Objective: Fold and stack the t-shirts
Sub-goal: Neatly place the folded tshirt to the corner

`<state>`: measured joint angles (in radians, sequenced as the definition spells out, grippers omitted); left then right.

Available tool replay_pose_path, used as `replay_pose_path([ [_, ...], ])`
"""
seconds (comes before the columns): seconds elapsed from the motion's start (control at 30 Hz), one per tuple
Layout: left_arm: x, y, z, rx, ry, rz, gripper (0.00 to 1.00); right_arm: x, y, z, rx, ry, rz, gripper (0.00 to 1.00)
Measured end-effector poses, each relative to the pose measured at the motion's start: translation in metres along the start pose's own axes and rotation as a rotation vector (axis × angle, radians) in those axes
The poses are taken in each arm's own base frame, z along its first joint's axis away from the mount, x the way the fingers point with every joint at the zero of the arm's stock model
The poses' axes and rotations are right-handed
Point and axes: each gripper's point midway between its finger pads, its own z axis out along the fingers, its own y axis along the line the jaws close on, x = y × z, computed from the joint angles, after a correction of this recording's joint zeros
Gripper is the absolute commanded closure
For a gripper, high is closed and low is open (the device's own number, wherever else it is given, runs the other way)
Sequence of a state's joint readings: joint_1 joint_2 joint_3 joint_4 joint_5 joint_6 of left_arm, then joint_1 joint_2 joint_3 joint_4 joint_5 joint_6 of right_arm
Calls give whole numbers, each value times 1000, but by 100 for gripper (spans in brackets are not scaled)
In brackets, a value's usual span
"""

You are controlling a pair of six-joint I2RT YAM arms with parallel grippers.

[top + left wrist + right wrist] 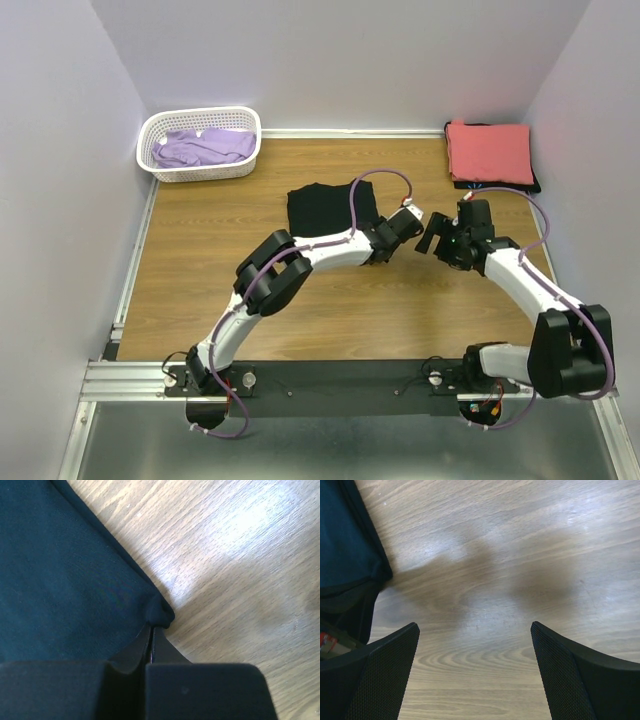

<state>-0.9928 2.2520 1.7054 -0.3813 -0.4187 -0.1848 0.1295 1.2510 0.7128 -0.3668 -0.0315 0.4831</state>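
A plain black t-shirt (330, 208) lies folded flat in the middle of the wooden table (200, 270). My left gripper (388, 235) is at its near right corner. In the left wrist view the jaws (151, 626) are shut, with the bunched corner of the black t-shirt (65, 580) pinched at their tips. My right gripper (437, 235) hovers just right of that corner. It is open over bare wood (475, 625), and the black t-shirt (345, 540) shows at its upper left. A coral-red t-shirt (489, 152) lies folded at the back right, on top of a dark one (497, 186).
A white lattice basket (200, 115) stands at the back left with a lavender t-shirt (205, 147) crumpled inside it. Pale walls close the table on three sides. The two arms' wrists are close together near the table's centre.
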Motion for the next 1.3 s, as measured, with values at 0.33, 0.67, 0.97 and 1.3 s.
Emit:
replay_pose_path([
  [0.33,9,14,-12,32,-6,-41,100,14,25,35,-113,123,104,2],
  [0.67,3,33,-32,58,-42,-123,100,-8,71,68,-327,167,251,4],
  [0.97,6,31,-34,75,-40,-152,100,-29,121,96,-597,217,393,3],
  [1.3,-21,49,-59,78,-111,-216,100,-34,148,109,-677,236,422,3],
])
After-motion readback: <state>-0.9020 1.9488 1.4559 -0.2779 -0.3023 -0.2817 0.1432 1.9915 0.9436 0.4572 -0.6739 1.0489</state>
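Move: The left hand has the black t-shirt's near right corner already pinched at its fingertips; the shirt's right edge runs forward from there, its middle about 9 cm ahead and level to the side. From the open right hand, that edge's middle lies roughly 14 cm ahead, 13 cm left and 5 cm below, and the pinched corner some 5 cm ahead and 13 cm left. The red stack is about 27 cm ahead and 11 cm right of the right hand. Keeping its pinch on the near right corner, the left hand draws it about 4 cm left and lifts it some 7 cm, with a short pause partway up. The right hand sweeps in low, roughly 13 cm left and as far forward, rolling nearly 50 degrees so its wide-open fingers point leftward around the shirt's raised right edge; they don't close. ##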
